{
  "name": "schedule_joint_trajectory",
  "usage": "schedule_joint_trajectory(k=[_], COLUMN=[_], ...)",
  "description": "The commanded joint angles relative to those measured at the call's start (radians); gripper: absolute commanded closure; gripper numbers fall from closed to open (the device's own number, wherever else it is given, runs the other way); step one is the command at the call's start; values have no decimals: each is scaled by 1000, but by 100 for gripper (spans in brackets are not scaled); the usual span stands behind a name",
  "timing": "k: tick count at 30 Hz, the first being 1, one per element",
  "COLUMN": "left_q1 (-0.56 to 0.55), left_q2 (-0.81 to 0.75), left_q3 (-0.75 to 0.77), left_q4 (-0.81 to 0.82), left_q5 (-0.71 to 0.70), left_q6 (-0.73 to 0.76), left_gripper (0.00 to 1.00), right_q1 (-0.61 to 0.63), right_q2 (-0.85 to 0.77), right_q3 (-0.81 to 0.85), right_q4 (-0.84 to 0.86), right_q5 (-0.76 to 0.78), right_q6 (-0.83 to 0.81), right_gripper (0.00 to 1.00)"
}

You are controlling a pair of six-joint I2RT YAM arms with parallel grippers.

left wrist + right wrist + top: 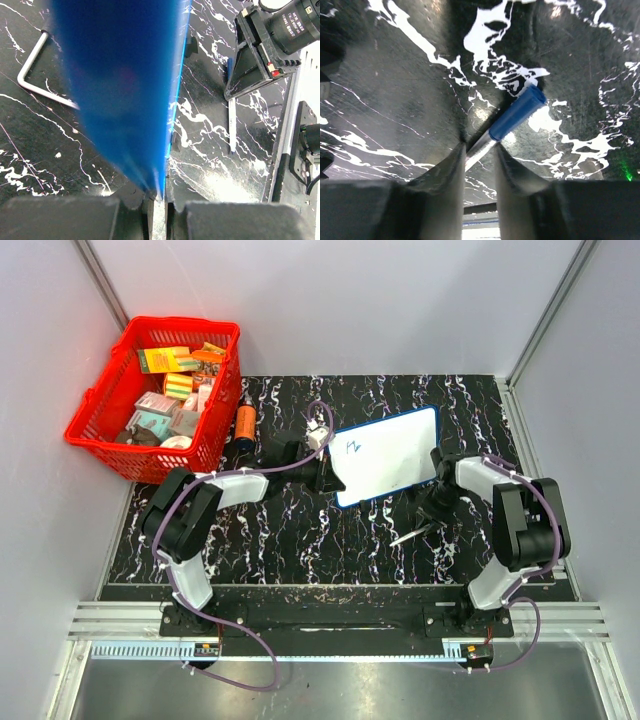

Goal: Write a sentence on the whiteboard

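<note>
The whiteboard (385, 455), white with a thin blue rim, stands tilted on the black marbled mat. Only a short blue scrawl (352, 447) shows near its left end; no whole sentence is there. My left gripper (330, 477) is shut on the board's left edge; in the left wrist view its blue back (120, 75) runs into the closed jaws (161, 192). A blue-capped marker (512, 115) lies slantwise on the mat. My right gripper (480, 150) is down over it, a finger against each side of its silver barrel. From above the marker (412, 534) pokes out below that gripper (428, 522).
A red basket (150, 400) full of small boxes sits at the back left, on the mat. An orange bottle (245, 422) stands beside it. A bent metal rod (30, 75) lies on the mat behind the board. Grey walls close in on both sides.
</note>
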Motion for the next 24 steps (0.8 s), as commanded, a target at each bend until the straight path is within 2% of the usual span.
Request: schedule_joint_trajectory(k=[1, 2, 3, 5, 6, 7, 12, 19, 24], left_q1=[-1, -1, -1, -1, -1, -1, -1, 0, -3], left_q2=[3, 3, 0, -3, -6, -8, -9, -8, -3], left_q3=[-45, -47, -48, -50, -51, -51, -50, -45, -36], left_q4=[-200, -200, -200, -200, -200, -200, -205, -205, -220], left_q5=[-74, -77, -76, -76, -76, -77, -80, -82, -86], left_q6=[64, 64, 64, 62, 64, 64, 64, 56, 50], left_gripper=[100, 100, 100, 100, 100, 100, 100, 100, 100], right_q1=[40, 48, 48, 48, 48, 49, 49, 49, 49], right_q2=[75, 95, 107, 140, 149, 147, 74, -222, -372], right_q3=[1, 1, 2, 4, 10, 13, 19, 62, 85], right_q4=[7, 17, 18, 23, 17, 18, 8, 43, 107], right_q5=[9, 2, 2, -2, 4, 5, 45, 76, 81], right_q6=[-12, -15, -20, -32, -37, -44, -64, -113, -170], right_gripper=[74, 78, 87, 91, 98, 99, 100, 100, 100])
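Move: The marker lies flat on the table between my right hand's still-parted fingers. They straddle it near the cap, so its middle is about 3 cm to the left, 2 cm back and level in height. From that hand the whiteboard's middle is some 16 cm ahead, 11 cm left and roughly 5 cm higher; its nearer right foot stands about 7 cm ahead and 5 cm left. From my left hand the marker is about 19 cm right, 11 cm back and 7 cm below. I stay down at the table and shut my right fingers on the marker just behind its cap, then lift it about 7 cm, with some 3 cm forward towards the whiteboard, slowly at first and then fast. As I rise, my wrist tips the fingers outward by about 20 degrees. My left hand stays put and keeps its pinch on the whiteboard's left edge. ##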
